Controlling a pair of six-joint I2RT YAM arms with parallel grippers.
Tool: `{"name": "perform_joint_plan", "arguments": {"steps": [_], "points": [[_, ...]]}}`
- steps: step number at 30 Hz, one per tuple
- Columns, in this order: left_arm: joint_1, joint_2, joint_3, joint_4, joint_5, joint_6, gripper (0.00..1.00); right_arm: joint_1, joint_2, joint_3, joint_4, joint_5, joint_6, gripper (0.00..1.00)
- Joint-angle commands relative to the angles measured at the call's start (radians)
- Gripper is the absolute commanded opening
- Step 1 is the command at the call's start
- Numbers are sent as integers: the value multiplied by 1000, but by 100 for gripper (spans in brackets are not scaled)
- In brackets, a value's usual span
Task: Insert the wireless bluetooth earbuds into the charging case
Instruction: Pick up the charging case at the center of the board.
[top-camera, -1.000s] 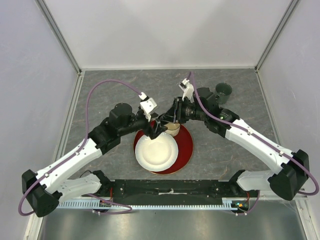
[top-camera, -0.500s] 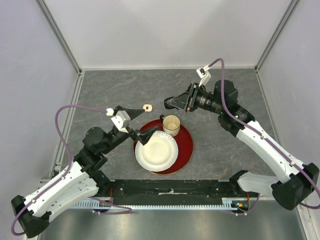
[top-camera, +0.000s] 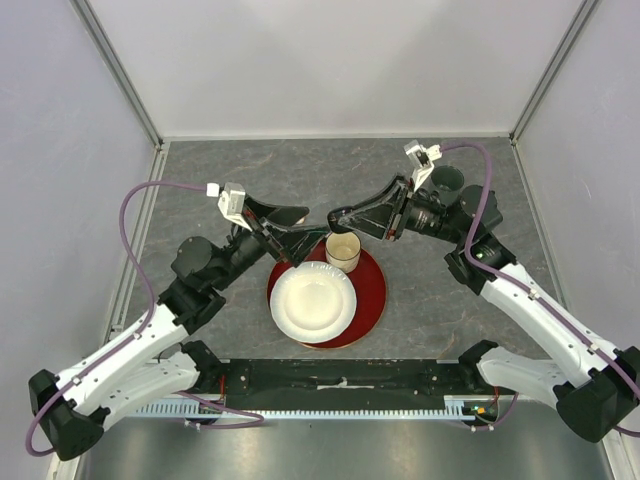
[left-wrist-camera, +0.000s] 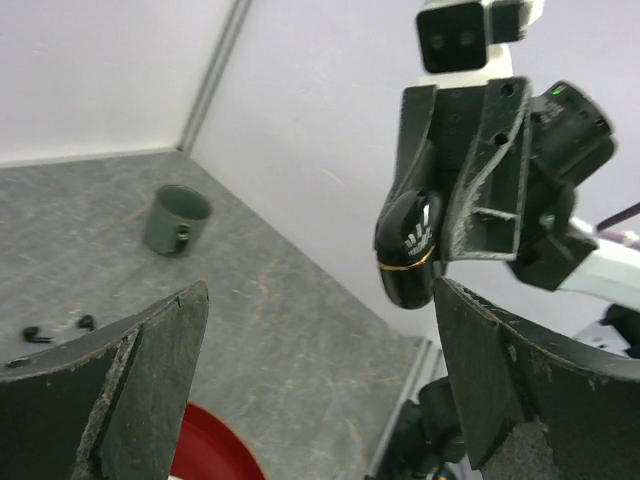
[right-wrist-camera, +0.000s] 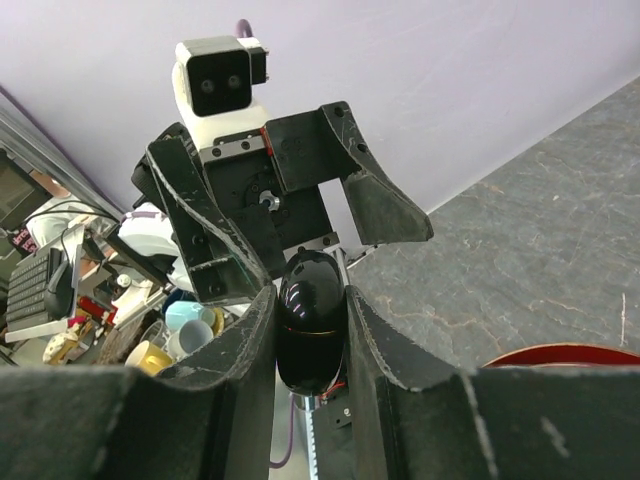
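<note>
My right gripper (top-camera: 345, 215) (right-wrist-camera: 310, 296) is shut on the charging case (right-wrist-camera: 309, 318), a glossy black oval shell with a thin gold seam, its lid closed. It holds the case in the air just above a mug (top-camera: 343, 251). My left gripper (top-camera: 312, 225) (left-wrist-camera: 320, 300) faces it from the left, jaws wide open and empty, the case (left-wrist-camera: 409, 252) just beyond its fingertips. Two tiny black earbuds (left-wrist-camera: 36, 335) (left-wrist-camera: 86, 322) lie on the grey table far behind, near a mug.
The mug stands on a red plate (top-camera: 375, 290), next to a white paper plate (top-camera: 312, 302). A dark green mug (top-camera: 446, 181) (left-wrist-camera: 176, 218) sits at the back right. Side walls enclose the table.
Both grippers were close together above the mug and plate. They have pulled apart; the left one has opened wide and risen to face the case, which the right gripper still holds.
</note>
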Motion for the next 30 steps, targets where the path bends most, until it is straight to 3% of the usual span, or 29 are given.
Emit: {"name": "perform_joint_plan", "arguments": {"steps": [1, 5, 14, 26, 30], "points": [[3, 19, 33, 123, 101, -177, 98, 3, -23, -35, 172, -13, 43, 8], [5, 55, 14, 190, 150, -248, 94, 2, -29, -46, 187, -6, 50, 9], [5, 163, 48, 272, 234, -323, 70, 2, -38, -66, 187, 5, 65, 9], [5, 215, 102, 264, 279, -323, 65, 3, -34, -70, 155, 5, 57, 10], [5, 227, 114, 267, 288, -321, 58, 2, -18, -66, 138, -4, 57, 10]]}}
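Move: Held up between the two hands, the black charging case sits in the right hand's fingertips, its middle about 1 cm to the left of that hand's point. From the wide-open left hand, the case lies some 6 cm to the right, about 1 cm ahead and 2 cm higher. Far below, roughly 27 cm down, the beige mug stands about 6 cm ahead and 7 cm right of the left hand; the white plate lies some 6 cm back and 1 cm left, about 31 cm down. Bringing its fingers around the held charging case, the left hand travels about 5 cm right and a little back, turning some 20 degrees clockwise and tipping slightly. On the way its fingers narrow from wide open to a bit over half, ending on either side of the case's free end without a clear grip. The right hand stays nearly in place and keeps its hold. ##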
